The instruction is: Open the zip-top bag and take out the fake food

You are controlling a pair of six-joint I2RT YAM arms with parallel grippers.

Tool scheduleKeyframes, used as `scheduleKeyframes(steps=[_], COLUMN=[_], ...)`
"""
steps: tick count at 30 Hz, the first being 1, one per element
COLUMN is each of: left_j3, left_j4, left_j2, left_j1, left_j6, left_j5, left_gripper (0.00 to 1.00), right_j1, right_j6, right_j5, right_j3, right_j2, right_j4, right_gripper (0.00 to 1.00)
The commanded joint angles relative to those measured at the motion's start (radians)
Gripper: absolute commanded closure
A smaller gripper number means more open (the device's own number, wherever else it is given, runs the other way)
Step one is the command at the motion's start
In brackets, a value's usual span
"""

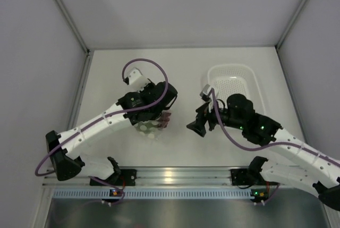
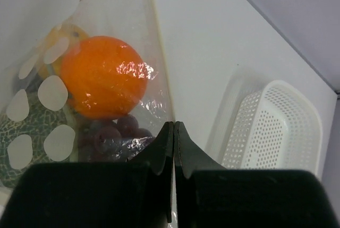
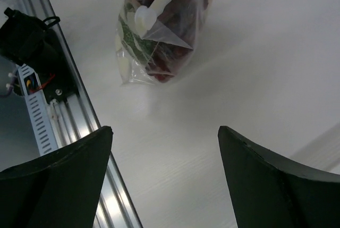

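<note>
The clear zip-top bag (image 2: 114, 52) with white polka dots holds the fake food: an orange (image 2: 103, 76), dark red grapes (image 2: 114, 135), a green melon-like ball (image 2: 16, 137) and a yellow lemon (image 2: 56, 36). My left gripper (image 2: 174, 125) is shut on the bag's edge, with thin plastic pinched between the fingers. In the top view the left gripper (image 1: 161, 115) sits over the bag (image 1: 150, 128) at table centre. My right gripper (image 1: 195, 127) is open and empty, a short way right of the bag. The right wrist view shows the bag (image 3: 159, 31) ahead, beyond the wide-open right gripper (image 3: 164, 135).
A white perforated basket (image 1: 232, 84) stands at the back right; it also shows in the left wrist view (image 2: 271, 127). An aluminium rail (image 3: 50, 111) runs along the table's near edge. Grey walls enclose the table on three sides.
</note>
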Motion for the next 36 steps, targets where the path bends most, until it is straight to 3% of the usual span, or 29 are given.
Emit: scheduleKeyframes(steps=[1, 7, 14, 24, 27, 31, 36], left_j3=[-0.004, -0.054, -0.111, -0.07, -0.051, -0.048, -0.039], left_j4=[0.051, 0.048, 0.05, 0.048, 0.051, 0.051, 0.053], left_j2=[-0.066, -0.089, -0.091, -0.011, 0.0, 0.002, 0.003], left_j1=[0.007, 0.023, 0.025, 0.025, 0.025, 0.026, 0.026], left_j6=[-0.182, -0.318, -0.443, -0.499, -0.498, -0.507, -0.519], left_j5=[-0.02, -0.023, -0.037, -0.045, -0.056, -0.05, -0.03], left_gripper=[1.0, 1.0, 1.0, 1.0, 1.0, 1.0, 1.0], right_j1=[0.084, 0.085, 0.119, 0.279, 0.299, 0.297, 0.297], right_j6=[-0.028, 0.099, 0.127, 0.027, 0.024, 0.012, -0.027], right_j5=[0.14, 0.161, 0.347, 0.474, 0.487, 0.503, 0.539], right_j3=[-0.088, -0.284, -0.36, -0.406, -0.456, -0.421, -0.431], right_j2=[-0.002, -0.019, 0.08, 0.203, 0.198, 0.24, 0.31], right_j4=[0.273, 0.751, 0.999, 1.207, 1.292, 1.222, 1.341], right_gripper=[0.19, 0.21, 0.23, 0.28, 0.29, 0.31, 0.36])
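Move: The left gripper already holds the bag up by the middle of its zip edge; the zip's near end lies about 9 cm back, 2 cm right and 2 cm below this hand. From the open right gripper, that zip end is some 10 cm left, 2 cm ahead and about level. The grapes hang 7 cm below the right gripper, 12 cm left and 2 cm ahead; the orange is roughly 17 cm left, 11 cm ahead and 5 cm below. Bring the right gripper about 7 cm left towards the near end of the bag's zip: dip first, swing forward and up, ease back, then finish lower and slightly forward. Tip its fingers up some 20 degrees to about level and narrow them partway, without shutting. Keep the left pinch on the zip edge, lower it about 2 cm and roll its left side down some 20 degrees, turning counter-clockwise. ##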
